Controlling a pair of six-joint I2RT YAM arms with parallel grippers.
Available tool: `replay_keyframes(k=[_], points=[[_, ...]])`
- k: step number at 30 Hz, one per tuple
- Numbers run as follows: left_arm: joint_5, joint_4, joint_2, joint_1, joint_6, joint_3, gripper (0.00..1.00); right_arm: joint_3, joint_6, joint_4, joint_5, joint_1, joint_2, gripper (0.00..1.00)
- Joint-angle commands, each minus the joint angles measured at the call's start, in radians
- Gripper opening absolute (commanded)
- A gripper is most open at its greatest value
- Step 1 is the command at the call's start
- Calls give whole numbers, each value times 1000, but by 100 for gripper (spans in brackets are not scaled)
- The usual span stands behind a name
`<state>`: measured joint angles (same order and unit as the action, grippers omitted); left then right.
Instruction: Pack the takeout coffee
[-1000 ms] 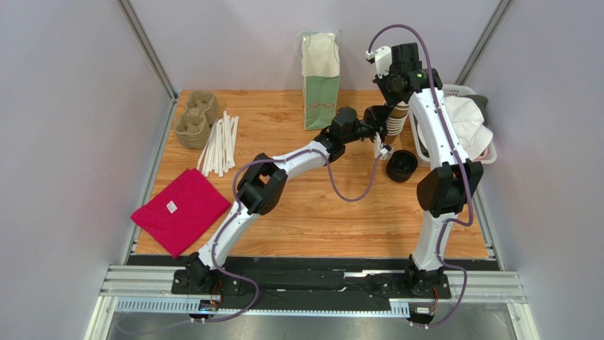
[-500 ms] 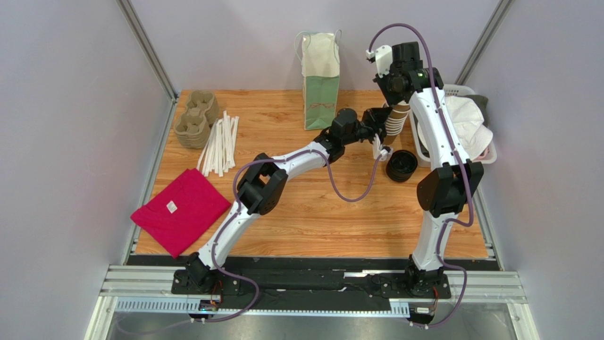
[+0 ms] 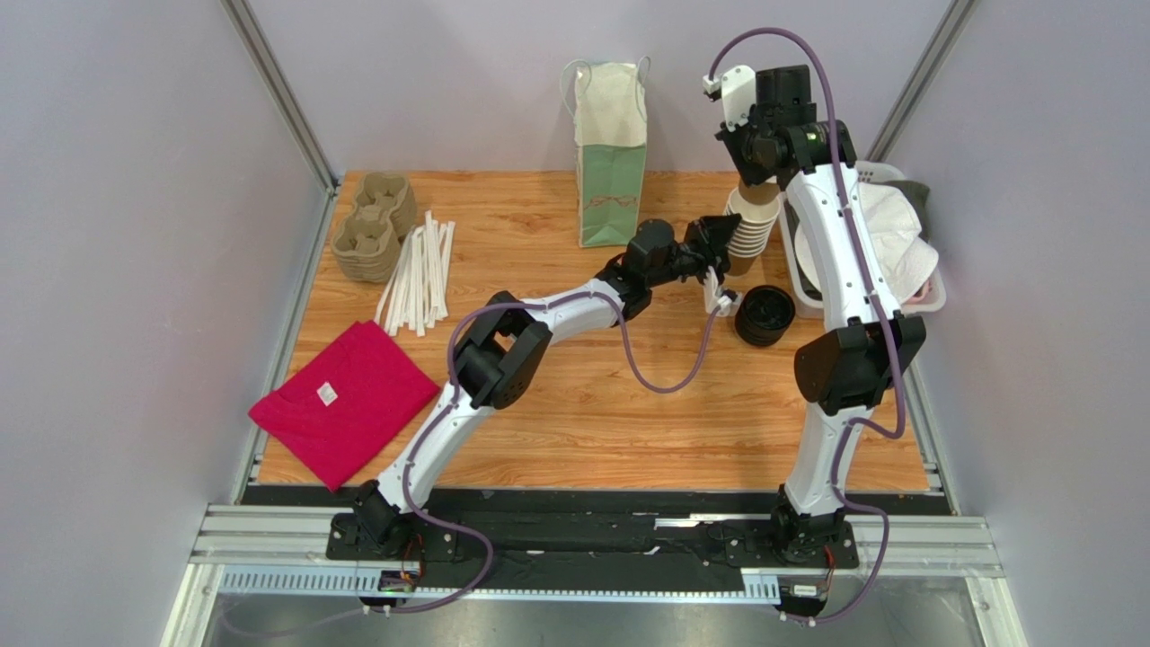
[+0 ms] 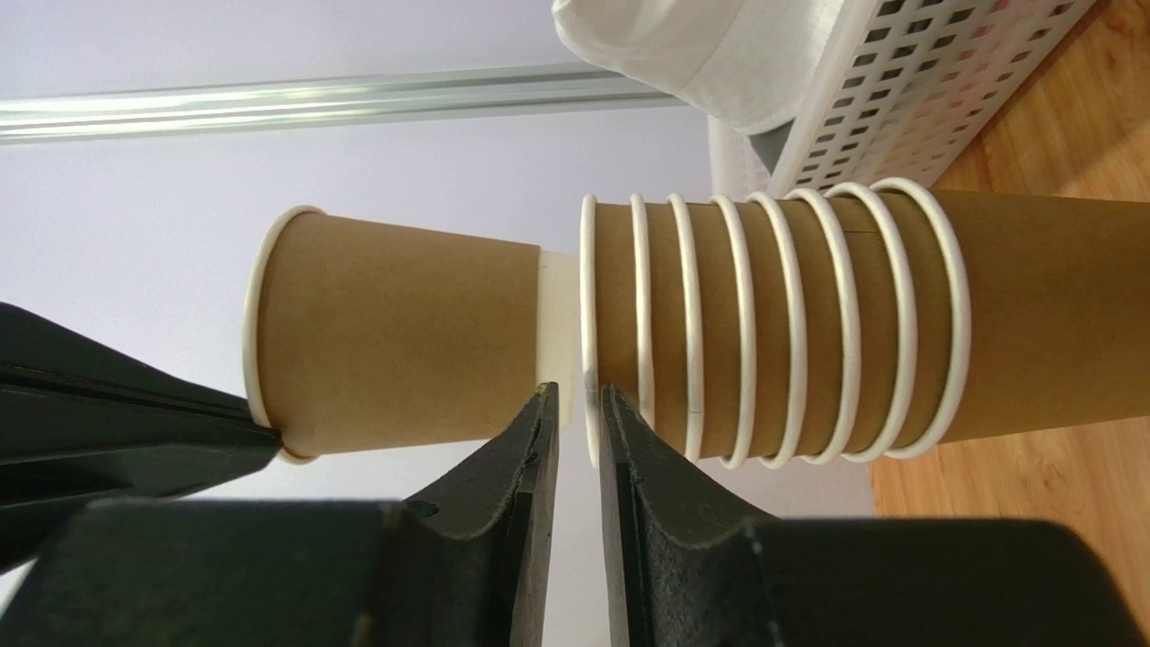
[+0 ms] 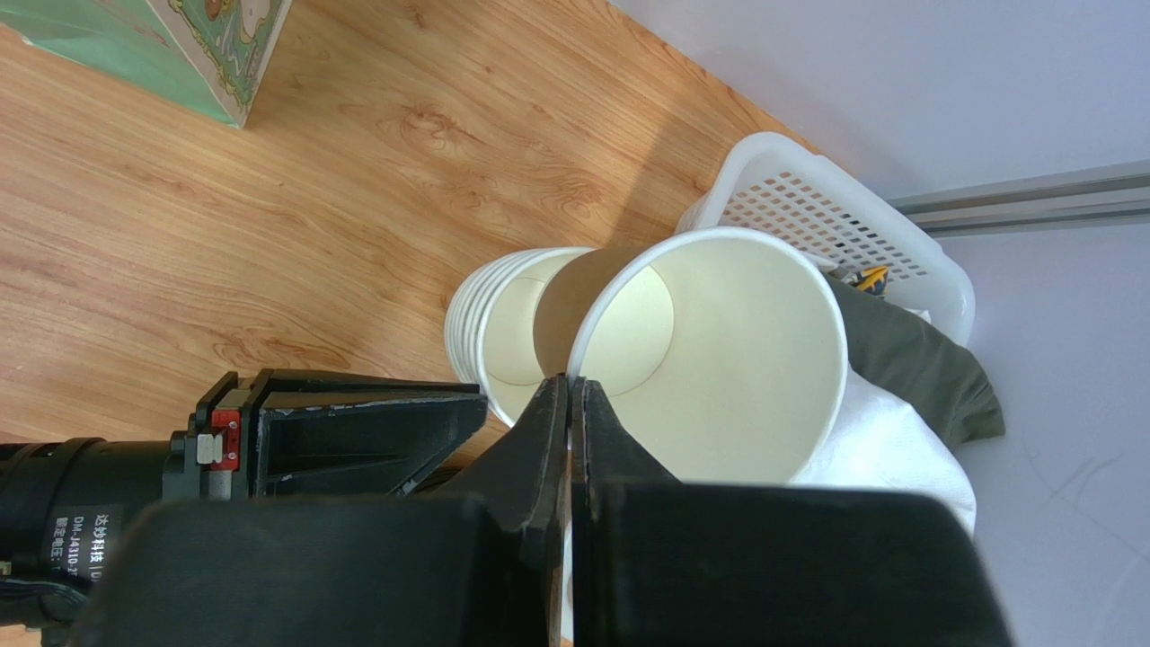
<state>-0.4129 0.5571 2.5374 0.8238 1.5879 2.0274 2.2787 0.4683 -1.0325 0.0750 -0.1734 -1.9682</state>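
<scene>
No lidded takeout coffee shows in any view. My right gripper (image 5: pixel 571 391) is shut on the rim of a single lidless brown paper cup (image 5: pixel 716 357), held just above the stack of brown cups (image 3: pixel 747 236). In the left wrist view that cup (image 4: pixel 398 344) has come almost free of the stack (image 4: pixel 810 324). My left gripper (image 4: pixel 578 405) is at the stack's top rim. Its jaws stand a narrow gap apart, with that rim between the tips and daylight beside it. A pile of black round lids (image 3: pixel 764 313) lies on the table in front of the stack.
A green paper bag (image 3: pixel 610 135) stands at the back centre. A white basket (image 3: pixel 884 173) holding white and dark cloth sits at the right edge. Pulp cup carriers (image 3: pixel 375 223), white straws (image 3: pixel 419 270) and a red cloth (image 3: pixel 344 398) lie on the left.
My right gripper has risen, drawing the single cup up out of the stack. My left gripper has shifted slightly at the stack's rim.
</scene>
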Motion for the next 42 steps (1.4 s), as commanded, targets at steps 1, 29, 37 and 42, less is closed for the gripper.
replay_keyframes(k=[1, 29, 37, 42], points=[[-52, 95, -92, 5, 6, -47, 27, 51, -11, 40, 9, 0, 75, 0], [8, -655, -1534, 5, -759, -1010, 88, -162, -66, -138, -184, -185, 443, 0], [174, -1088, -1873, -73, -1173, -1001, 91, -398, -114, -118, -274, -287, 485, 0], [206, -1216, -1993, -106, -1373, -1038, 92, -514, -174, -68, -317, -348, 471, 0]])
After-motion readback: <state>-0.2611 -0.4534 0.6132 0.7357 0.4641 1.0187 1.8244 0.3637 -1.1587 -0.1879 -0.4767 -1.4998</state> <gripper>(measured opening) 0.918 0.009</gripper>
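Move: The held cup hangs by its rim from the right fingers, its middle about 2 cm ahead, 3 cm right and 5 cm below; its clear spot on the table is some 20 cm back, 12 cm left and 30 cm down. The cup stack's middle lies 2 cm ahead, 2 cm right, 21 cm below; the black lids 9 cm back, 6 cm right, 27 cm below. From the left hand, the stack's middle is 5 cm right and 10 cm down, the spot 21 cm back, 9 cm left and 21 cm down. The cup, still pinched by its rim, is carried clear of the stack by the right hand: up about 11 cm, then back and left some 23 cm over open table, turning about 25 degrees counter-clockwise, and down again to near its starting height. The left fingers spread wide beside the stack's top rim as that hand swings away left, back and up, rolling strongly and sinking a little at the end. ##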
